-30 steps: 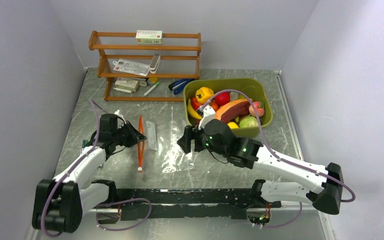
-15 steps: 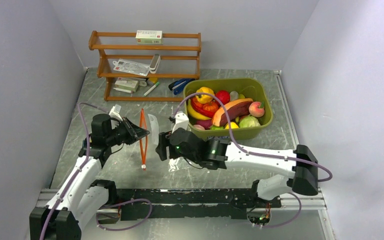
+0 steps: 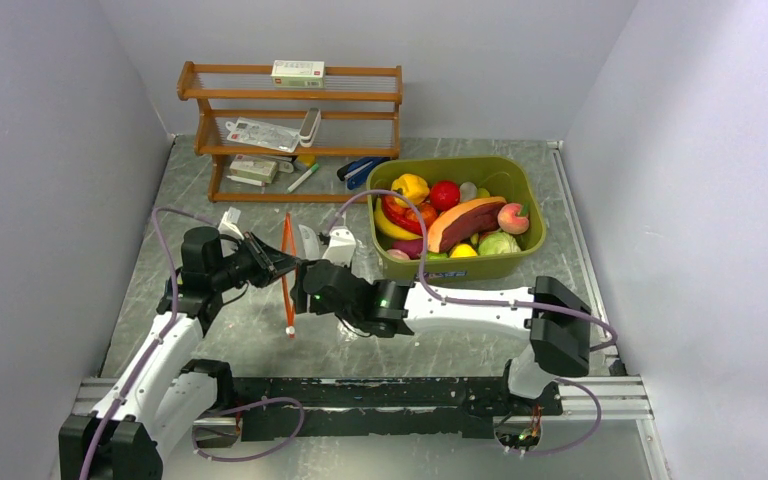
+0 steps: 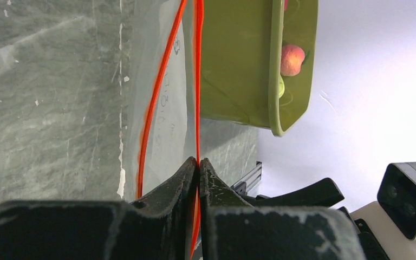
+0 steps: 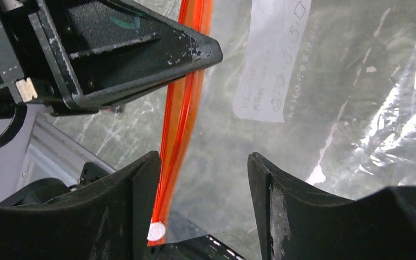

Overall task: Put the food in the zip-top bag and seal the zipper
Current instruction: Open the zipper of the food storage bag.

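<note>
The zip-top bag (image 3: 306,258) lies clear and crinkly on the table, its mouth lifted on the left. My left gripper (image 3: 286,264) is shut on one side of the red-orange zipper (image 4: 197,81), pinched at the tips (image 4: 198,161); the other zipper strip (image 4: 157,103) bows away, so the mouth gapes. My right gripper (image 5: 203,162) stands open around the bag's near corner, with the zipper (image 5: 181,119) just inside its left finger (image 5: 141,184) and nothing gripped. The food (image 3: 450,215), toy fruits and vegetables, sits in the olive-green tub (image 3: 520,185), apart from both grippers.
A wooden rack (image 3: 290,130) with packets and pens stands at the back left. The tub's wall (image 4: 238,65) is close behind the bag, with a peach (image 4: 292,58) in it. A white printed label (image 5: 273,59) shows on the bag.
My right arm has swung left from the tub to the bag's mouth, its jaws narrowing. The left gripper has kept its hold on the zipper and shifted slightly right.
</note>
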Controlling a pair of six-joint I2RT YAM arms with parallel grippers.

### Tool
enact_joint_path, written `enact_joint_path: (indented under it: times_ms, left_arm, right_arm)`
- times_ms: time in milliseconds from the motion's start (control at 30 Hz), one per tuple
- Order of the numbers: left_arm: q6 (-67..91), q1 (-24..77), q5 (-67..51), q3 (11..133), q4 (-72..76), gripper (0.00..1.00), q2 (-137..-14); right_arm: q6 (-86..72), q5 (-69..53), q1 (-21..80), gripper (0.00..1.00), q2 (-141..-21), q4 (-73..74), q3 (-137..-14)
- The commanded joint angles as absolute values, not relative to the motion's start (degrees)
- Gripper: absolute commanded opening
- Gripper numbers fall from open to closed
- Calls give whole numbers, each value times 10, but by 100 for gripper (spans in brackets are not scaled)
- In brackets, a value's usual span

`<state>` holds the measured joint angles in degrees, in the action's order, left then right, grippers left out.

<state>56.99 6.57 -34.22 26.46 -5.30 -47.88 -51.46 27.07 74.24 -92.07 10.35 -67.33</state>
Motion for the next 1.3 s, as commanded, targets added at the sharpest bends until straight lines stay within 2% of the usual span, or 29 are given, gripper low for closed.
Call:
enact_joint_path:
  times_ms: [0, 200, 367, 500, 600, 667, 700, 833, 1033, 1267]
  left_arm:
    - [584, 64, -362, 279, -36, 7, -473]
    - [594, 64, -352, 267, -32, 7, -461]
    - [589, 64, -363, 277, -40, 7, -469]
    - [569, 64, -351, 297, -76, 7, -467]
    - [562, 64, -342, 307, -94, 8, -461]
    - [555, 64, -348, 318, -103, 13, -462]
    - [545, 64, -347, 329, -117, 15, -464]
    - [496, 64, -311, 392, -198, 31, -466]
    - [390, 64, -252, 513, -349, 55, -460]
    - [332, 64, -140, 642, -502, 71, -435]
  right_arm:
    - [-524, 297, 744, 61, -945, 76, -697]
    - [-522, 320, 744, 60, -982, 98, -729]
    - [-514, 361, 744, 51, -995, 107, -736]
    - [-512, 379, 744, 37, -1004, 131, -750]
    - [-495, 387, 744, 19, -996, 119, -739]
    - [-463, 377, 744, 3, -977, 75, -711]
    - [-454, 374, 744, 0, -964, 50, -694]
    - [-427, 357, 743, 0, -921, -27, -636]
    - [-390, 348, 743, 0, -887, -55, -616]
    - [-393, 330, 739, 0, -843, -94, -605]
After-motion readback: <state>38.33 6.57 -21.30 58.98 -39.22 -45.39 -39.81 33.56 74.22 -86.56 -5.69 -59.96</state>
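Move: The zipper lip that the right hand goes for runs just beyond its open fingers, about 3 cm ahead, 1 cm left and 2 cm lower. The left hand still pinches the zipper farther out; that spot is some 4 cm back from its pads and 2 cm below, neither left nor right. From the right hand, the white zipper end lies 8 cm back, 2 cm left and 4 cm below, the bag's label 8 cm ahead, 2 cm right and 3 cm below, and the crate's middle roughly 16 cm ahead, 32 cm right and 10 cm below. The right fingers shut on one orange zipper lip after easing about 3 cm forward and slightly down and left; keeping the pinch, the hand drifts right a little, then rises some 5 cm, its fingers tipping up. The left hand holds its pinch until the right has nearly closed, then opens to about two thirds, lets go and lifts away some 12 cm up and 4 cm left, its left side rolling up about 20 degrees. ##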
